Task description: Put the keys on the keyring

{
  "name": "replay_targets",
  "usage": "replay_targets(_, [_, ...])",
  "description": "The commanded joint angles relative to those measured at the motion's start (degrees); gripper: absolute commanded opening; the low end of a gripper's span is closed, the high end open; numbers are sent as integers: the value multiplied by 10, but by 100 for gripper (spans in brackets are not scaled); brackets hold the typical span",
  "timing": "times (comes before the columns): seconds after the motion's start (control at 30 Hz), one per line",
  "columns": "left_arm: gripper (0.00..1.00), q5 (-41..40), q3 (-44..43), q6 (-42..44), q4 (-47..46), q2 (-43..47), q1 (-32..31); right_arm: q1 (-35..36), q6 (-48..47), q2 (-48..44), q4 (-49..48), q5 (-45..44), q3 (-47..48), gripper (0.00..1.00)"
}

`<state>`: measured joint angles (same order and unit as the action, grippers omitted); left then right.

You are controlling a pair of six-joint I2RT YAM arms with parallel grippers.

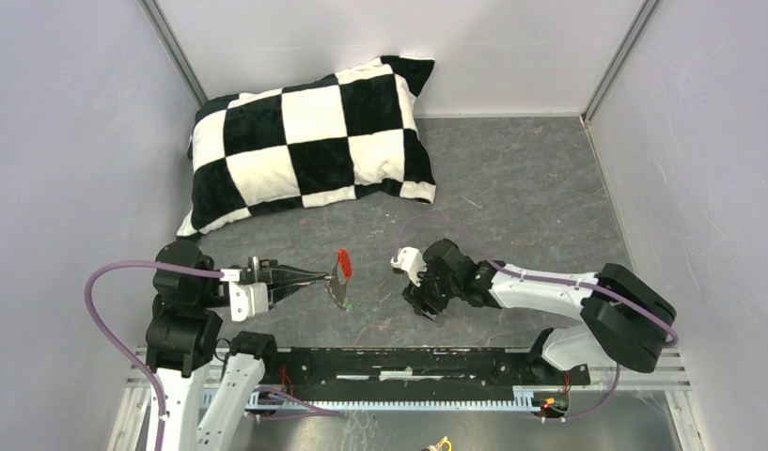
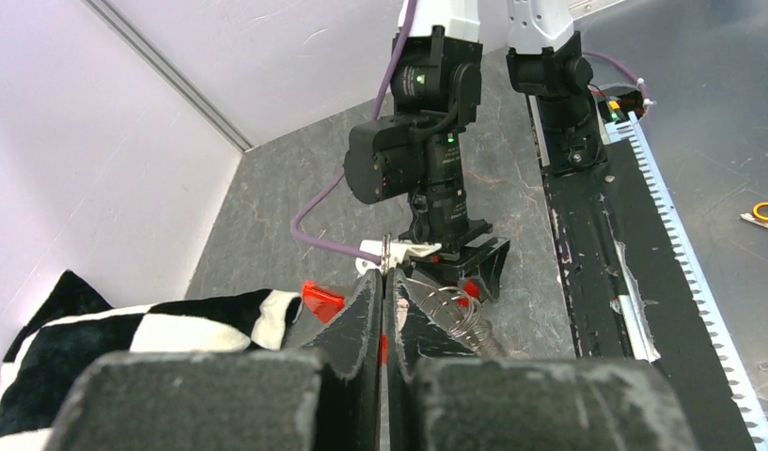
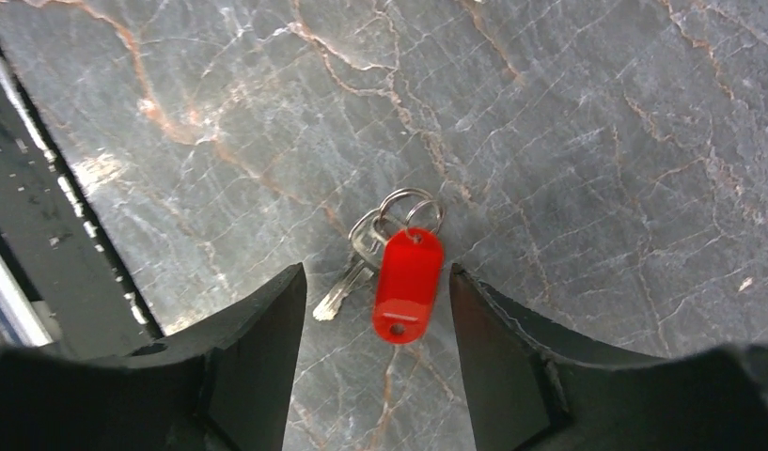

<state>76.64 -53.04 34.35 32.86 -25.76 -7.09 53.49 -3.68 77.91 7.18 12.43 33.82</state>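
Observation:
My left gripper point(image 1: 321, 277) point(image 2: 384, 277) is shut on the keyring, with a thin metal strip poking up between its fingertips. The keyring's red fob point(image 1: 344, 263) point(image 2: 321, 301) sticks out on one side and a silvery wire coil point(image 2: 460, 315) point(image 1: 337, 293) on the other. A tiny green piece point(image 1: 350, 305) shows just below, too small to make out. My right gripper point(image 1: 419, 301) point(image 3: 375, 271) points down at the table, open. Between its fingers, untouched, lie keys point(image 3: 366, 246): a silver blade, small rings and a red plastic tab point(image 3: 408, 282).
A black-and-white checkered pillow point(image 1: 309, 141) lies at the back left of the grey marbled table point(image 1: 530, 188). White walls close in three sides. A black rail point(image 1: 408, 362) with the arm bases runs along the near edge.

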Motion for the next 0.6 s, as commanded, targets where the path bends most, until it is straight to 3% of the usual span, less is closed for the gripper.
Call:
replay_targets(0.0, [2,7,-5,-24,-16,0,3,-2,-29,40,-9,-29,43,65])
replay_targets(0.1, [2,7,-7,-26,-16,1,3,-11,-28,67,-14,-29,49,63])
replay_targets(0.27, [2,7,-7,-27,-16,3,3,-37,-22,87,-44,45,42,57])
replay_targets(0.37, [2,7,-10,-29,-16,3,3,-47,-23,94,-43,84,40,41])
replay_targets(0.47, [2,7,-10,-29,-16,5,3,-54,-18,93,-38,92,38,16])
replay_targets(0.57, [2,7,-10,-28,-17,7,3,-60,-14,78,-38,97,35,3])
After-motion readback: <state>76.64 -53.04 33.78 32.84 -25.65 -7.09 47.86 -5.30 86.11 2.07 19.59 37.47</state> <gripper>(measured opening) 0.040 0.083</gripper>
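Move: The red key tag lies about 2 cm ahead of the right hand, 1 cm to its left and 2 cm below. Its small rings are about 3 cm ahead and 3 cm left of that hand, and its silver key level with the hand, about 2 cm left, both down on the table. From the left hand the tag is roughly 8 cm ahead, 15 cm right and 34 cm below. The right hand slides about 3 cm forward and slightly left over the tag, then closes, pinching it. ##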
